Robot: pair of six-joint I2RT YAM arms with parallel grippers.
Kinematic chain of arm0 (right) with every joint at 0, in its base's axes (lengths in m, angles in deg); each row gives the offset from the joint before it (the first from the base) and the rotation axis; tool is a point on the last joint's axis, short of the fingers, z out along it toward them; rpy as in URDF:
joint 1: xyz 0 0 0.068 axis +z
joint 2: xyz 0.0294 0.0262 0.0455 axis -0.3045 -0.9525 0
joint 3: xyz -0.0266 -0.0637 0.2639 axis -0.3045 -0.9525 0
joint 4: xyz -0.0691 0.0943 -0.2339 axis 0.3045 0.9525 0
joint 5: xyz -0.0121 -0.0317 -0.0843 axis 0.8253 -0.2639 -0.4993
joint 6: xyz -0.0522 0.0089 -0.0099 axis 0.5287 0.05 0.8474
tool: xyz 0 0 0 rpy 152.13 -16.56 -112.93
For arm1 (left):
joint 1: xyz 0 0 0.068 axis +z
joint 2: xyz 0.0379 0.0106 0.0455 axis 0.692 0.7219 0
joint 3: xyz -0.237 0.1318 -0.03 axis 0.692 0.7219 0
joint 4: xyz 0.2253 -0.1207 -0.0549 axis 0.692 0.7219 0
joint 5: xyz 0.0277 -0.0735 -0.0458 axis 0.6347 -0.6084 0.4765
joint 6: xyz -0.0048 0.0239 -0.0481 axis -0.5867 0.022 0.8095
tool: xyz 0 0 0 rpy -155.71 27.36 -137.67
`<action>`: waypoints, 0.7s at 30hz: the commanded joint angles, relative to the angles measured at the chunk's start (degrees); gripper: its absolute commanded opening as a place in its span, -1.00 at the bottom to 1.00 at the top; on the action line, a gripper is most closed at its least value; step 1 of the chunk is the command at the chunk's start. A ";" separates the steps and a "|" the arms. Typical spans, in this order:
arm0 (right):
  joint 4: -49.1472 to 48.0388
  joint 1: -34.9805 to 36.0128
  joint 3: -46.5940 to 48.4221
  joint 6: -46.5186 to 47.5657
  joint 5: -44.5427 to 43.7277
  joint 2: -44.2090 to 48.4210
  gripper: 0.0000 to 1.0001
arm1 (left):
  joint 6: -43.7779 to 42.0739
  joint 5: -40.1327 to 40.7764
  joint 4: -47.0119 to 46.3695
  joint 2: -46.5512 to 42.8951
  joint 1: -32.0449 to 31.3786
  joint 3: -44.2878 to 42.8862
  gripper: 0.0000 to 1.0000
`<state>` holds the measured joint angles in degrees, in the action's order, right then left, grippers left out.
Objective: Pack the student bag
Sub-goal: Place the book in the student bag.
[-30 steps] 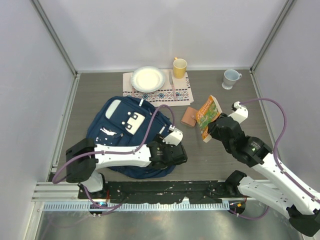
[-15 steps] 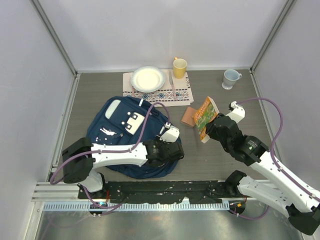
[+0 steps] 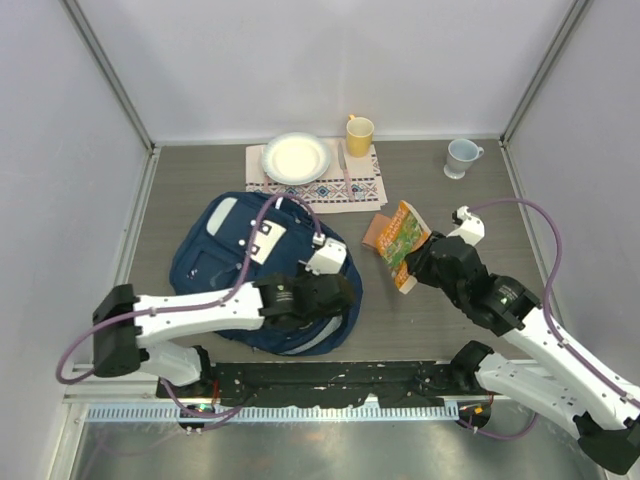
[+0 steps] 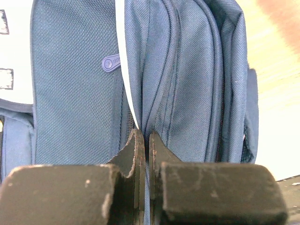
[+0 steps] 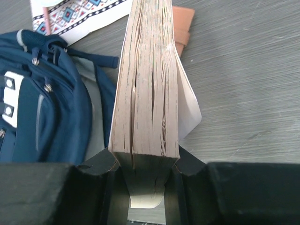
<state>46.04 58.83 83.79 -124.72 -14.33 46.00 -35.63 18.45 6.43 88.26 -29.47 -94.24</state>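
Note:
The student bag (image 3: 225, 255), navy with a white buckle patch, lies flat at the table's centre left. My left gripper (image 3: 333, 298) is at its right edge. In the left wrist view the left gripper (image 4: 144, 137) has its jaws pressed together on a thin fold of the student bag (image 4: 70, 93) beside the white stripe. My right gripper (image 3: 417, 262) is shut on a thick book (image 3: 400, 238) with an orange and green cover, held on edge just right of the bag. In the right wrist view the right gripper (image 5: 145, 154) clamps the book (image 5: 147, 79) at one end, beside the student bag (image 5: 28, 108).
A brown wallet (image 3: 377, 228) lies behind the book. Farther back a patterned placemat (image 3: 330, 190) carries a white plate (image 3: 296, 157) and a pink-handled knife (image 3: 345, 165). A yellow cup (image 3: 359, 132) stands at its far edge and a grey mug (image 3: 461, 156) at the back right.
My left gripper has closed from open onto the bag's right edge and risen a little. My right gripper has carried the book a little left, toward the bag.

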 commanded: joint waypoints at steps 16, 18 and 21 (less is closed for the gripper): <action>-38.53 -0.15 -17.72 -15.36 44.71 9.16 -0.99 | -6.25 3.42 -0.25 -27.15 6.19 -2.43 -1.00; -44.34 -0.06 -19.05 -16.87 45.44 7.48 -0.98 | -5.72 3.50 -0.51 -28.29 6.28 -1.72 -1.00; -49.97 0.29 -20.11 -18.45 46.76 3.71 -0.98 | -5.10 3.33 -1.04 -29.17 6.37 -1.11 -1.00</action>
<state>15.44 58.77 63.31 -137.92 26.41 52.12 -41.43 17.88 9.80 62.03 -23.67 -94.96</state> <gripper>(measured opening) 0.320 0.028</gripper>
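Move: The right hand holds the book above the table, and the student bag's still nearly closed mouth lies about 17 cm to its left, 8 cm back and 13 cm lower. The brown wallet is on the table some 15 cm ahead of the right hand, 5 cm left and 19 cm below. From the left hand, already pinching the bag's front panel, that mouth is about 4 cm back, 2 cm left and 7 cm down, and the white patch about 14 cm ahead, 16 cm left and 7 cm below. Keeping its pinch on the front panel's edge, the left hand pulls it up about 12 cm and over to the left, tilting left as it goes and slowing to a near stop. Meanwhile the right hand keeps its grip and carries the book left and back to the opening mouth, swinging some 30 degrees counter-clockwise and rolling its left side up by about as much, then starts to sink as the book's leading end reaches the gap. ##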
